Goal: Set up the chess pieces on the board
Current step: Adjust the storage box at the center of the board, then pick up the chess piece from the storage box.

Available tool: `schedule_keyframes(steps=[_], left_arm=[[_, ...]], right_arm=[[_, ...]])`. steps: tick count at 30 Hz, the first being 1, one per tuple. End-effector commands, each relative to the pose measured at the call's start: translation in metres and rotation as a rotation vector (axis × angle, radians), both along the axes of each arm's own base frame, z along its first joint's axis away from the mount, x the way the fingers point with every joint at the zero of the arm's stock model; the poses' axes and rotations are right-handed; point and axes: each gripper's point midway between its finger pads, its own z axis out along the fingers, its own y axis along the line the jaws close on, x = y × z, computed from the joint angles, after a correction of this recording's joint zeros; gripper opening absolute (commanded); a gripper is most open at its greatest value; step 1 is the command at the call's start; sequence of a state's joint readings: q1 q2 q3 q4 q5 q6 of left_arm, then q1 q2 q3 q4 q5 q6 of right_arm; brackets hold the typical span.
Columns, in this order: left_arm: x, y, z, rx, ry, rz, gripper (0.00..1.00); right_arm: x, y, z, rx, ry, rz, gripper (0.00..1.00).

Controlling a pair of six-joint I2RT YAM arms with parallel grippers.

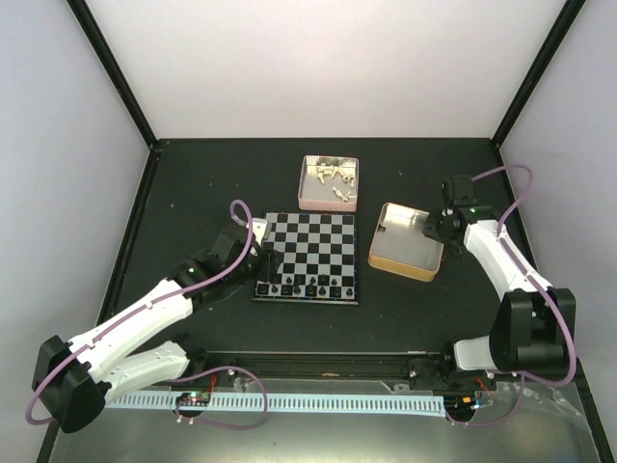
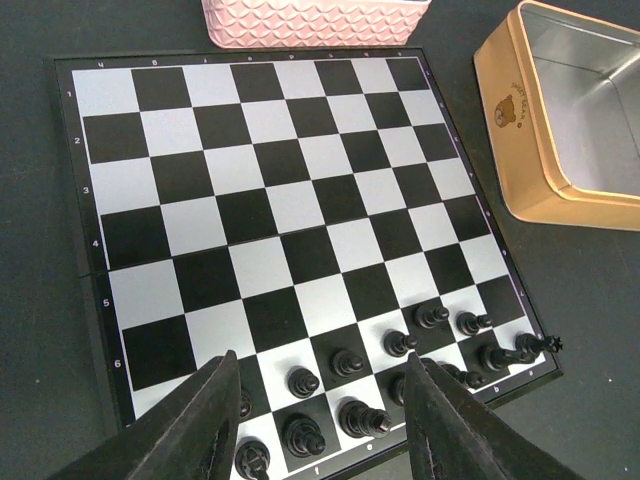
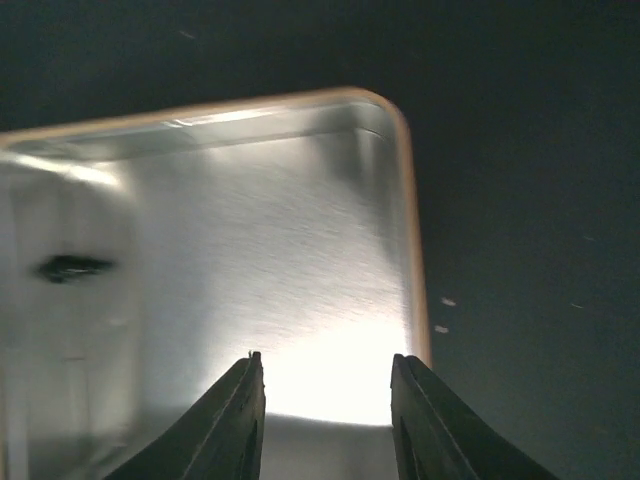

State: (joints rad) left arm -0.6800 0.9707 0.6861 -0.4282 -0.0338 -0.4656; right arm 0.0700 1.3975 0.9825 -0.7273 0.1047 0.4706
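The board (image 1: 310, 241) lies mid-table. Several black chess pieces (image 1: 307, 287) stand in its two nearest rows, while the other squares are bare. White chess pieces (image 1: 333, 177) lie loose in a pink tin (image 1: 307, 198) behind the board. My left gripper (image 1: 270, 265) hovers at the board's near left corner. In the left wrist view it (image 2: 320, 358) is open over the black pieces (image 2: 348, 362), gripping none. My right gripper (image 1: 431, 230) hangs open over the orange tin (image 1: 405, 270). The right wrist view shows nothing between its fingers (image 3: 327, 357). A dark blurred shape (image 3: 70, 267) lies inside that tin.
The pink tin (image 2: 310, 20) touches the board's far edge. The orange tin (image 2: 540, 200) sits just right of the board (image 2: 270, 200). Its rim (image 3: 405, 200) runs close to my right finger. Black frame posts and white walls enclose the dark table.
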Motion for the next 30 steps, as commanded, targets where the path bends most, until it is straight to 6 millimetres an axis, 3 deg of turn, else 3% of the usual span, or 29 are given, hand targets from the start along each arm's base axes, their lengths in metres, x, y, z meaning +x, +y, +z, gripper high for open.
schedule_keyframes(steps=[1,5,10,16,24,30], left_arm=[[0.01,-0.008,0.023,-0.049,-0.045,0.0,0.47],[0.01,-0.008,0.024,-0.049,-0.043,-0.001,0.47],[0.009,-0.006,0.025,-0.05,-0.042,0.001,0.48],[0.009,-0.005,0.026,-0.052,-0.051,0.006,0.48],[0.011,-0.003,0.027,-0.045,-0.063,0.008,0.48],[0.011,-0.003,0.028,-0.042,-0.071,0.007,0.48]], right_arm=[[0.026,0.049,0.022,0.241,-0.141,0.016,0.36],[0.045,0.09,0.007,0.464,-0.148,-0.023,0.35],[0.065,0.107,-0.021,0.639,-0.094,-0.185,0.31],[0.079,0.114,-0.043,0.749,-0.069,-0.384,0.32],[0.072,0.114,-0.071,0.738,0.008,-0.622,0.32],[0.076,0.112,-0.081,0.721,0.014,-0.726,0.31]])
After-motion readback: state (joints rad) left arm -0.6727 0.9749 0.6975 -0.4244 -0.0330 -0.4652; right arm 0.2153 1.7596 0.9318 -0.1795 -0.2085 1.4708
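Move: The black piece left in the storage box lies near its left wall, about 13 cm left of the right hand, 8 cm ahead and some 10 cm below. The middle of the box is roughly 7 cm right of that piece and 4 cm nearer. The chessboard's middle is about 34 cm left of the right hand and about level with it. From the left hand the piece lies some 29 cm right, 19 cm ahead and 15 cm lower. Leftward about 12 cm and forward some 7 cm, the right hand crosses above the box floor, lifting slightly at first and then sinking to finish about 8 cm lower, inside the box near its left wall. On the way the hand's left side rolls up by some 40 degrees and the hand swings clockwise; the partly open fingers come down close over the black piece, keeping their gap. ##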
